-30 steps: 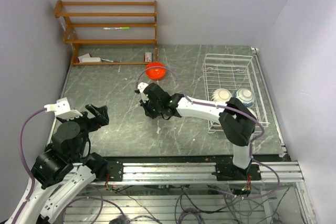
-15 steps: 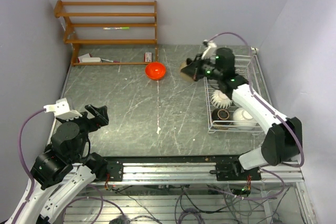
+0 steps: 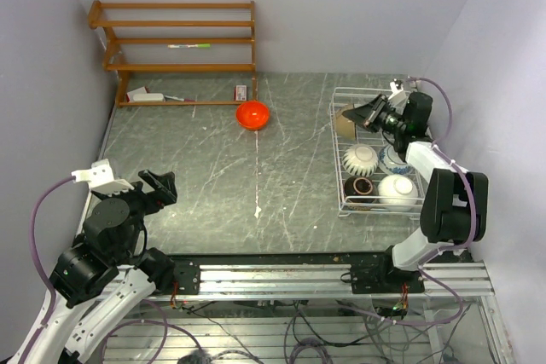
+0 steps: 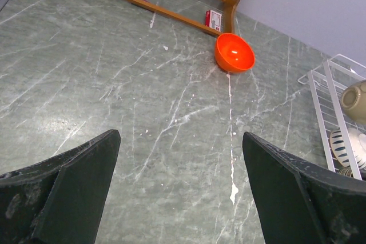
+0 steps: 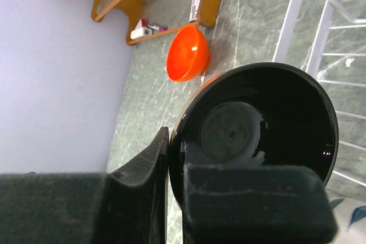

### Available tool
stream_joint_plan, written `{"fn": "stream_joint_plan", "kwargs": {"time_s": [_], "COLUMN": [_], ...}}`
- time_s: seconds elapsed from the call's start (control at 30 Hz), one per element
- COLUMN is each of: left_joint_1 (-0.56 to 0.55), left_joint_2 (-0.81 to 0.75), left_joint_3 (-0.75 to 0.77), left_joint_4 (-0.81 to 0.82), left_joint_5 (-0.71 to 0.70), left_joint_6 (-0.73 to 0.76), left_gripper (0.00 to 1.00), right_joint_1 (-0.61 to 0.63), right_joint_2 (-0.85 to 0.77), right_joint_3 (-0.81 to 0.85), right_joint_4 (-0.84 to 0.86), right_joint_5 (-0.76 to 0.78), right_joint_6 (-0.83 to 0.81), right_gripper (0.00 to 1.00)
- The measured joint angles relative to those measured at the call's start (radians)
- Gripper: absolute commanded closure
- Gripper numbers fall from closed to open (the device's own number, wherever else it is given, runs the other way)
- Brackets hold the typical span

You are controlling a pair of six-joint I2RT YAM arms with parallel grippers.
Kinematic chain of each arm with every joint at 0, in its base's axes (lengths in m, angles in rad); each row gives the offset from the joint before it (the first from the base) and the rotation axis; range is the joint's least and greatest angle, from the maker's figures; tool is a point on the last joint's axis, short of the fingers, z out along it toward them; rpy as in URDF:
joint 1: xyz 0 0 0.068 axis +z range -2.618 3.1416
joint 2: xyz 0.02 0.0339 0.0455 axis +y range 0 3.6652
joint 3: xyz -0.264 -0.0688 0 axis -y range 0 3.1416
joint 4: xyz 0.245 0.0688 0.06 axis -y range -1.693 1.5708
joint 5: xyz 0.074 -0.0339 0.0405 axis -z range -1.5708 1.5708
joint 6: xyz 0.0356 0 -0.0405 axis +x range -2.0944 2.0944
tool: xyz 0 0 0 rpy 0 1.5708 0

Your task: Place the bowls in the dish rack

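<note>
My right gripper (image 3: 381, 113) (image 5: 176, 170) is shut on the rim of a bowl (image 3: 350, 120) (image 5: 269, 118), glossy black inside and tan outside. It holds the bowl tilted on its side over the back part of the white wire dish rack (image 3: 367, 90) (image 5: 320, 27). In the rack lie a cream ribbed bowl (image 3: 361, 158), a blue-and-white bowl (image 3: 394, 158), a brown bowl (image 3: 363, 187) and a white bowl (image 3: 397, 189). An orange-red bowl (image 3: 252, 114) (image 4: 234, 52) (image 5: 186, 55) stands on the table, left of the rack. My left gripper (image 3: 158, 187) (image 4: 180, 141) hangs open over bare table at the near left.
A brown wooden shelf unit (image 3: 179, 40) stands against the back wall at the left, with small items on its bottom board and a small red-and-white box (image 3: 241, 91) beside its foot. Walls close in on the left and right. The rack sits by the right table edge.
My right arm has swung from the middle of the table to the rack, carrying the bowl from beside the rack's left edge to over its back part. The left arm has not moved.
</note>
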State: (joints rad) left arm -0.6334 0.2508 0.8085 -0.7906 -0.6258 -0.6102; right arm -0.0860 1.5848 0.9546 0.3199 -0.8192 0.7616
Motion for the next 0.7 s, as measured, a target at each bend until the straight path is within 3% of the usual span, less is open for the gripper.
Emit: {"fn": "stream_joint_plan", "kwargs": {"time_s": [0.27, 0.7], "left_joint_1": [-0.002, -0.003], "left_joint_2": [0.0, 0.02], "left_joint_3": [0.0, 0.0], "left_joint_4": [0.0, 0.0], "left_joint_5": [0.0, -0.003], "left_joint_6": [0.0, 0.0], "left_gripper": [0.01, 0.01], "right_joint_1": [-0.088, -0.108], "right_joint_2": [0.15, 0.365], "right_joint_3": [0.001, 0.086], "right_joint_4": [0.2, 0.499], "right_joint_5": [-0.089, -0.14], "right_joint_6": [0.132, 0.352], "right_gripper": [1.0, 1.0]}}
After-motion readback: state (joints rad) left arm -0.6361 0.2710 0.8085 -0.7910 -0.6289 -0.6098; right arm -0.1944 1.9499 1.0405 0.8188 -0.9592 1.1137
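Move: The right hand, holding the black bowl by its rim, has the empty far end of the dish rack about 4 cm ahead, 4 cm to its right and 12 cm below. In the rack, the cream fluted bowl stands roughly 10 cm back, 3 cm right and 13 cm below; the blue-and-white bowl is level with that one, 8 cm farther right. From the left hand the empty spot lies around 25 cm ahead, 49 cm right and 20 cm below. Forward by about 5 cm and right nearly 4, the right hand carries the black bowl over the far end of the rack, keeping its closed pinch on the rim. It dips some 4 cm midway, then rises about 1.5 cm while pushing farther forward, its left side rolling up by roughly 15 degrees. ##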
